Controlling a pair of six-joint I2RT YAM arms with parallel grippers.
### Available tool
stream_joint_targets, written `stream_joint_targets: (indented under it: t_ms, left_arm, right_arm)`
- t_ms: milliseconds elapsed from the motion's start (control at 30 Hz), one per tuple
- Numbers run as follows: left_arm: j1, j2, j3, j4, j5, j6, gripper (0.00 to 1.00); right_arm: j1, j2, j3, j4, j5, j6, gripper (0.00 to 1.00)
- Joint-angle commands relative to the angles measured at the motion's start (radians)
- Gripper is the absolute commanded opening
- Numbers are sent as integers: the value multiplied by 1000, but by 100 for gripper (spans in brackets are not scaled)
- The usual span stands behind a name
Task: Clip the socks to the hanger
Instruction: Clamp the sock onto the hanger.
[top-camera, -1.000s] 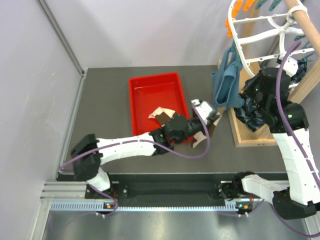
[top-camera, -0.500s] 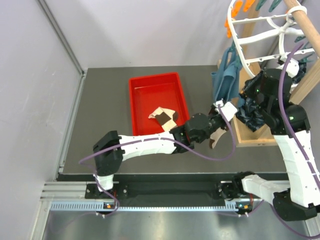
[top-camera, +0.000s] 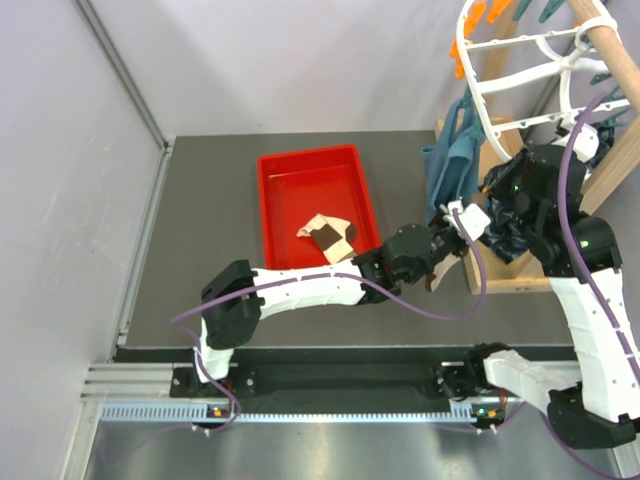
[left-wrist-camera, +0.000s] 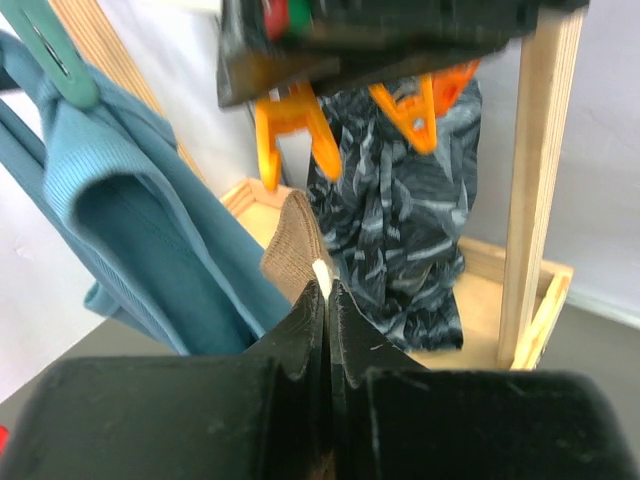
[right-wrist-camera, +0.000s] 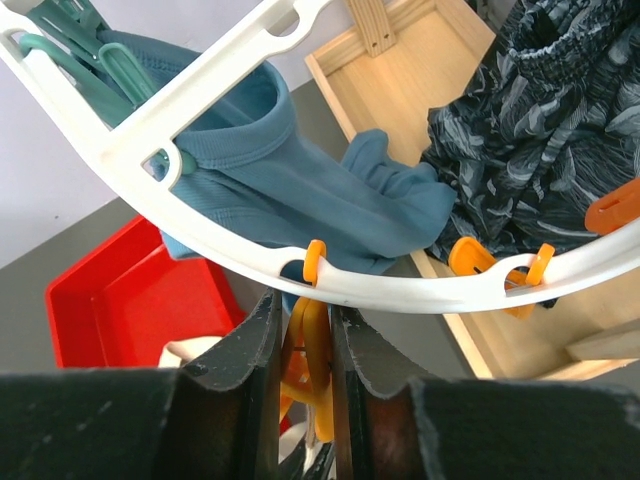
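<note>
My left gripper (left-wrist-camera: 328, 290) is shut on a cream sock (left-wrist-camera: 293, 248) with a brown toe, held upright just below two orange pegs (left-wrist-camera: 290, 125). From above, this gripper (top-camera: 452, 240) sits at the wooden frame's left edge with the sock (top-camera: 432, 276) trailing under it. My right gripper (right-wrist-camera: 306, 310) is shut on an orange peg (right-wrist-camera: 312, 355) that hangs from the white hanger (right-wrist-camera: 400, 292). The hanger (top-camera: 500, 60) stands at the top right. A second sock (top-camera: 328, 232) lies in the red tray (top-camera: 290, 200).
A teal-blue cloth (top-camera: 450, 165) hangs from the hanger beside the held sock. Dark navy patterned fabric (top-camera: 505, 235) hangs over the wooden pole frame (top-camera: 510, 275). Both crowd the space around the two grippers.
My left arm has swung right from the tray's edge, carrying the sock up to the hanger beside the right gripper. The right gripper has stayed on its peg.
</note>
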Motion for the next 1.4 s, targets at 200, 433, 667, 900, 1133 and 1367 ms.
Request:
stream_joint_targets:
  t_ms: [200, 433, 667, 900, 1133, 1367]
  left_arm:
    - [-5, 7, 76, 38, -2, 23, 0]
    - [-5, 5, 76, 41, 0, 14, 0]
    - [-6, 4, 91, 43, 1, 4, 0]
    - [-5, 1, 101, 37, -8, -5, 0]
    - [-5, 5, 122, 22, -14, -13, 0]
    - [-5, 10, 134, 18, -22, -19, 0]
  right_arm:
    - [4, -7, -45, -83, -79, -32, 0]
    - [5, -11, -68, -67, -84, -24, 0]
    - [4, -18, -80, -63, -92, -23, 0]
    - [4, -24, -80, -61, -104, -19, 10]
    - [2, -30, -70, -61, -133, -16, 34]
    - [4, -47, -59, -78, -133, -23, 72]
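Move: The left hand pinches the sock with its top edge sticking up. The open orange clip it goes for is on the white hanger's rim, some 5 cm above that hand and about 2 cm ahead and 2 cm right. The right hand squeezes this clip; the sock's edge lies roughly 5 cm below that hand, 1 cm back and 1 cm left. A second orange clip sits about 7 cm right of the first, level with it; the blue garment hangs about 12 cm ahead of the left hand, straight ahead and level. The left hand, fingers still shut on the sock, lifts it almost straight up about 4 cm in short steps with pauses, feeding the top edge up into the jaws of the orange clip, while the right hand stays nearly in place and keeps the clip squeezed open. Late on, the right fingers spread wide and let go of the clip, that hand shifting slightly left and then sinking about 3 cm with a small drift back as the left hand makes its last bit of rise and keeps its pinch. ##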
